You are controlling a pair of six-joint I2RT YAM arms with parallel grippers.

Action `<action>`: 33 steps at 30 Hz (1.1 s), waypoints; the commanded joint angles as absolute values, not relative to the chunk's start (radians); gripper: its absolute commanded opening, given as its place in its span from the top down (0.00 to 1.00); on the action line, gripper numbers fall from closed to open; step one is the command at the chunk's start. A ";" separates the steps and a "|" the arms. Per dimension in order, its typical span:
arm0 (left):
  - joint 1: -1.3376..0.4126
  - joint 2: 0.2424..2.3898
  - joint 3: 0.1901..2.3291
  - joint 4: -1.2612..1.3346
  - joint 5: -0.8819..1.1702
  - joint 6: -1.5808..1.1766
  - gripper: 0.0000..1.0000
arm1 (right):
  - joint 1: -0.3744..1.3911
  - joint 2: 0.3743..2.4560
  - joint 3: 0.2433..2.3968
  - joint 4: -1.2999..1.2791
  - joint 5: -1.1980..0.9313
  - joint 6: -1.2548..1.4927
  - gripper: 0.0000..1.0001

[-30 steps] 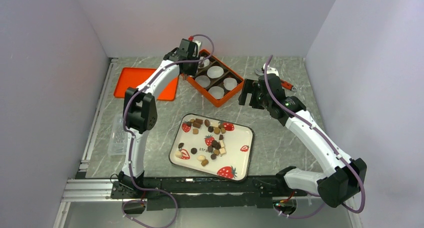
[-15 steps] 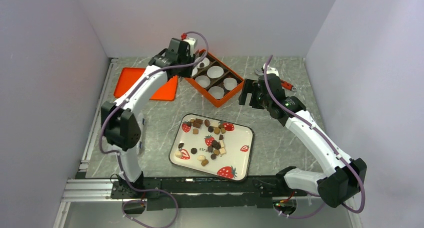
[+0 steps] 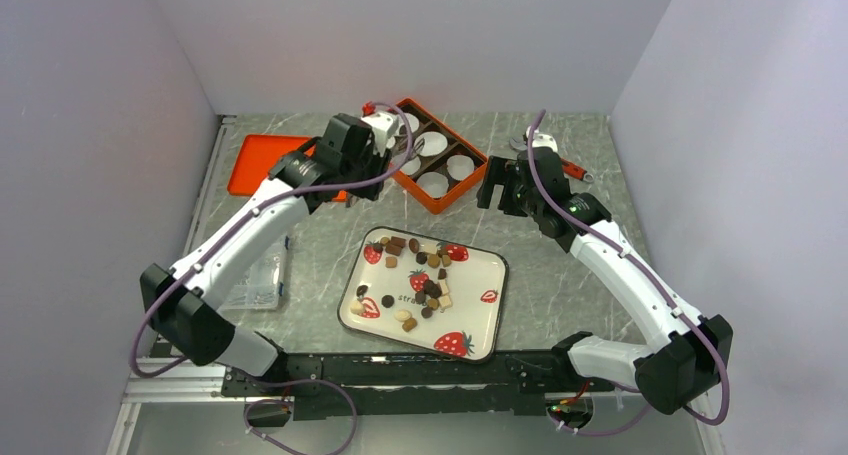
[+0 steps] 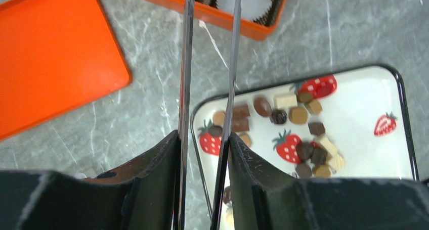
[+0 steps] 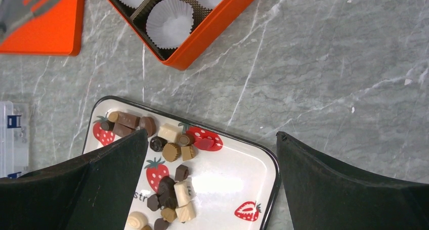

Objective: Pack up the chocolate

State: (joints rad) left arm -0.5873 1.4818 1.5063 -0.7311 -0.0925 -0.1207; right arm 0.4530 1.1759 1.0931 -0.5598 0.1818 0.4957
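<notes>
The chocolate (image 3: 415, 275) is a heap of small dark, light brown and cream pieces on a white strawberry-print tray (image 3: 478, 310). It also shows in the left wrist view as chocolate (image 4: 298, 115) and in the right wrist view as chocolate (image 5: 172, 151). My left gripper (image 3: 385, 155) hangs at the orange box's near-left side, shut on thin metal tweezers (image 4: 233, 63). Their tips run out of the top of the left wrist view. My right gripper (image 3: 497, 190) hovers right of the box, open and empty; its jaws (image 5: 212, 134) stand wide above the tray's far edge.
The orange box (image 3: 462, 187) holds white pleated paper cups (image 3: 433, 183) between dividers. Its flat orange lid (image 3: 260, 160) lies at the far left. A clear plastic case (image 3: 255, 280) sits at the left edge. A small red-handled tool (image 3: 572, 168) lies behind the right arm.
My left arm has pulled back from the box's far corner towards its near-left side, still gripping the tweezers, and its lower links have swung left. The right arm has not moved.
</notes>
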 commanded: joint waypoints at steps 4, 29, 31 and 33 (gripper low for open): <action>-0.674 1.311 1.392 -0.798 -0.098 -0.158 0.59 | 0.447 1.173 1.093 -0.519 0.202 0.479 0.00; -0.884 1.120 1.109 -1.016 -0.179 -0.382 0.57 | 0.446 1.184 1.083 -0.522 0.192 0.482 0.00; -0.892 1.123 1.097 -1.017 -0.185 -0.400 0.57 | 0.446 1.183 1.079 -0.519 0.190 0.482 0.00; -0.899 1.124 1.090 -1.016 -0.189 -0.411 0.57 | 0.446 1.184 1.076 -0.517 0.189 0.482 0.00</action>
State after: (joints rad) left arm -0.8829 1.1393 1.0988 -1.0164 -0.1574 -0.3553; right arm 0.4519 1.1854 1.0817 -0.5510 0.1810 0.4927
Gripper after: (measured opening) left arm 0.428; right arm 0.994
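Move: The left hand, already holding the tongs, has the brown chocolate bars in the tray's far left corner about 12 cm back, 3 cm to its right and some 23 cm below. The tan square chocolate lies about 3 cm nearer the base than those bars and 1 cm left of them; the orange box's middle is roughly 4 cm ahead and 8 cm right of the left hand, 21 cm lower. From the idle right hand the bars lie about 10 cm back and 19 cm left, 20 cm below. Keeping its part-open grip on the tongs, the left hand draws them back from over the orange box to above the far left part of the tray, travelling some 17 cm towards the base, quickly at first and then slowing. It sinks about 8 cm on the way, mostly in the later part, drifting slightly left, while the wrist tips the tongs some 15 to 20 degrees more steeply downward; the tongs stay parted and end still above the chocolates. ##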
